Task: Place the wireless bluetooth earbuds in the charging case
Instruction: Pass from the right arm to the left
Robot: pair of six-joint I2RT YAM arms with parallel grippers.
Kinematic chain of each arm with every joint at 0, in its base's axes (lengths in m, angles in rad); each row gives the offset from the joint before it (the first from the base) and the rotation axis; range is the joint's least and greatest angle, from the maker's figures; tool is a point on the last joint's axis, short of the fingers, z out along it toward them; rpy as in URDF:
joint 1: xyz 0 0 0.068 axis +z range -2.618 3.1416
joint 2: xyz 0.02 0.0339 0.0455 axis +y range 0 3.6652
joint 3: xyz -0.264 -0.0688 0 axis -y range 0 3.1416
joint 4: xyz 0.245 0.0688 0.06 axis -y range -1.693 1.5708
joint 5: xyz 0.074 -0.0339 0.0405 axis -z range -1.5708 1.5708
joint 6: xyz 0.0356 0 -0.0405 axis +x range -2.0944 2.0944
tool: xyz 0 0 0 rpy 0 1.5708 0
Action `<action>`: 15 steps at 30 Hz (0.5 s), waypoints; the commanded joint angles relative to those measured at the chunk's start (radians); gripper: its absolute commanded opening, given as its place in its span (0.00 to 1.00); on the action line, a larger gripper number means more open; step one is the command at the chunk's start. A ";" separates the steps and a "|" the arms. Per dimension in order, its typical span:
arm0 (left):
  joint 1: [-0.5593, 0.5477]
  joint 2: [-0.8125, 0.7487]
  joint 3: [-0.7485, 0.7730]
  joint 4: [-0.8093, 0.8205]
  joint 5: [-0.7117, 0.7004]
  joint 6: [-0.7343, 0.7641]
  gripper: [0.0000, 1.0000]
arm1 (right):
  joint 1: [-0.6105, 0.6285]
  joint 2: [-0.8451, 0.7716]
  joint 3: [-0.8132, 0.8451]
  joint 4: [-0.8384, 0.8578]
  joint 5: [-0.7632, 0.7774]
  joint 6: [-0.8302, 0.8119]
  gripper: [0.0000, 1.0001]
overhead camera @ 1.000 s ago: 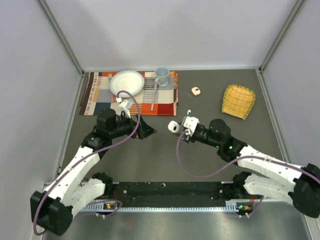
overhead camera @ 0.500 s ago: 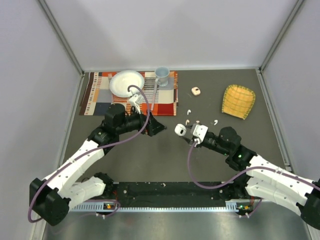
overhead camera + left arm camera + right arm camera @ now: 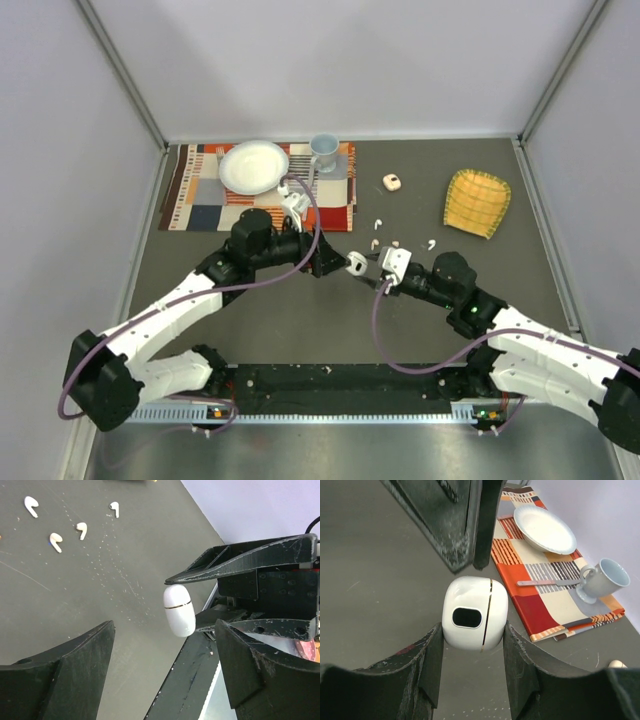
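Note:
A white rounded charging case (image 3: 475, 612) with a thin gold seam hangs above the table, and my right gripper (image 3: 472, 631) is shut on its sides. From above, the charging case (image 3: 357, 263) sits between the two arms. My left gripper (image 3: 330, 262) is open, its tips just left of the case. In the left wrist view the case (image 3: 179, 611) lies ahead of the left gripper (image 3: 165, 680), with nothing between the jaws. Several white earbuds (image 3: 55, 541) lie loose on the table behind the case, also visible from above as earbuds (image 3: 396, 242).
A striped placemat (image 3: 205, 195) at the back left carries a white plate (image 3: 253, 166), a grey cup (image 3: 323, 150) and a knife (image 3: 309, 187). A second small case (image 3: 392, 181) and a yellow checked cloth (image 3: 477, 202) sit at the back right.
My left gripper has swung right, up to the held case, jaws a little narrower. The right arm drew back toward me with the case, uncovering the earbuds.

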 commanded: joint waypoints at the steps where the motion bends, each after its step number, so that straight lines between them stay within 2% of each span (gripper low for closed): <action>1: -0.033 0.030 0.046 0.079 -0.015 0.019 0.85 | 0.010 -0.003 0.028 0.071 -0.032 0.025 0.00; 15: -0.085 0.147 0.132 0.030 -0.003 0.086 0.60 | 0.010 0.006 0.014 0.072 -0.007 0.013 0.00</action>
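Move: The white charging case, held in the right fingertips, lies some 5 cm to the left hand's right, level fore and aft and about 2 cm below it. On the table, roughly 21 cm lower than the left hand, the nearest earbud lies about 16 cm ahead and 13 cm right, a second one 16 cm ahead and 19 cm right. From the right hand, the case sits about 3 cm left and 1 cm ahead, at its own height, and the open left gripper about 9 cm left, level fore and aft, 2 cm higher. Rightwards goes the left hand, about 3 cm towards the case and sinking about 1 cm early on, turning some 5 degrees clockwise. Its wide-open fingers narrow by about a quarter of their range and slide their tips to either side of the case's free end without shutting on it. The right hand stays put, keeping the case pinched. ##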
